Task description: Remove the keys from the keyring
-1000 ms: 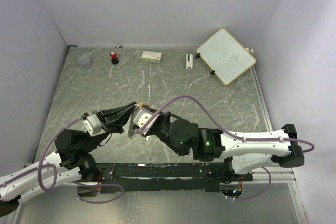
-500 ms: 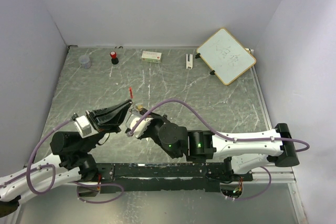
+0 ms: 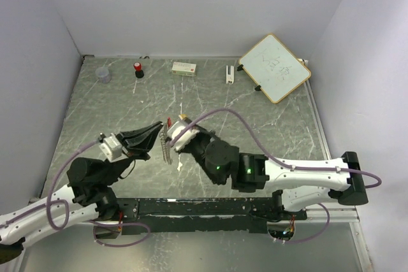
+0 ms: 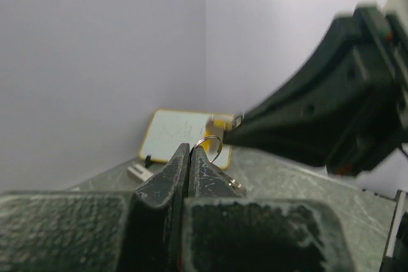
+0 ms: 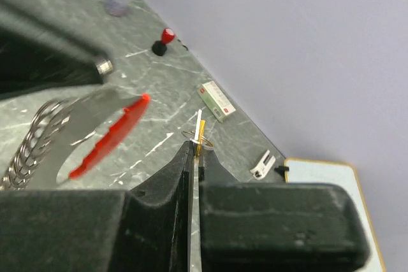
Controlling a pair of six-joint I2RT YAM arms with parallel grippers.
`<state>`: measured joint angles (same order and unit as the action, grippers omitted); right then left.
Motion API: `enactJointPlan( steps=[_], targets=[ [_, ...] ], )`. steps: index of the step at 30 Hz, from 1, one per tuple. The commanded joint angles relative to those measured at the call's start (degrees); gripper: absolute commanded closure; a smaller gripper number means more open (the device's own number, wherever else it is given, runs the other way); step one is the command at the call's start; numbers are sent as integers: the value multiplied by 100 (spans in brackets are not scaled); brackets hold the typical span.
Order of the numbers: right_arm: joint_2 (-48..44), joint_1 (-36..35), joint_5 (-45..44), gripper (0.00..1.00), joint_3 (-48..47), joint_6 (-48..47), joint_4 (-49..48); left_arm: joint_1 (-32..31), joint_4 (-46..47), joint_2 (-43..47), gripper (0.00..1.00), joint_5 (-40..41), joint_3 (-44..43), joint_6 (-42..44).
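My left gripper (image 3: 158, 128) and right gripper (image 3: 171, 134) meet tip to tip above the middle of the table. In the left wrist view the left gripper (image 4: 189, 148) is shut on the thin silvery keyring (image 4: 208, 137), which sticks up past its tips. The right gripper (image 5: 193, 146) is shut on the flat blade of the yellow-headed key (image 5: 200, 133), with a loop of the keyring (image 5: 189, 134) around it. The red key (image 5: 105, 138) (image 3: 169, 121) and a silvery coil (image 5: 32, 148) (image 3: 167, 151) hang from the bunch between the grippers.
Along the back wall stand a clear cup (image 3: 102, 74), a red-capped black bottle (image 3: 138, 69), a small box (image 3: 184, 67) and a white clip (image 3: 229, 73). A yellow-framed whiteboard (image 3: 275, 67) lies at the back right. Walls close in the table on three sides.
Both grippers are still shut, and the right one has moved right and away from the bases over the last half second. The red key went right too, and the coil now hangs below.
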<state>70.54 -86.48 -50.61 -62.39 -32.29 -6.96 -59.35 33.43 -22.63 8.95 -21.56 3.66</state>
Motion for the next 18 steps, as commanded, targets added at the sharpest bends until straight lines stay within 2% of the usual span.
enactJointPlan(
  steps=[1,9,11,15,18],
  targets=[
    [-394,673,320,100,-3,654,-17,11,-301,-393,93,543,-65,118],
    [-258,2910,1803,100,-181,2021,545,210,-10,-1882,93,1007,-402,421],
    [-90,3437,2271,100,-202,2323,642,613,47,-2291,93,691,-520,243],
    [395,4233,3069,100,-160,2712,662,1785,370,-3079,93,-522,-663,-391],
    [690,4703,3577,100,-72,2936,550,2119,581,-3582,93,-771,-797,-401]
  ],
)
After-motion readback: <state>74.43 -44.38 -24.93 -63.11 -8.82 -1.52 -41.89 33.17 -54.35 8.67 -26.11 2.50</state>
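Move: The right hand holds the yellow-headed key, already off the bunch. The clear table it is carried towards lies about 25 cm ahead, 12 cm right and 34 cm below, with the white stapler some 41 cm ahead and 19 cm right, and the small box 44 cm ahead, 2 cm left. The left hand holds the keyring with the red key; mid-table lies roughly 18 cm ahead, 2 cm right and 36 cm below that hand, the box 46 cm ahead, 4 cm right. Forward and to its right the right hand sweeps quickly, about 20 cm, away from the left hand and towards the stapler, rising slightly and then sinking as its fingers tip down and swing clockwise, still pinching the key. The left hand goes forward and down roughly 18 cm towards mid-table, edging right before easing back, its wrist rolling and tipping down; its shut fingers keep the ring. ##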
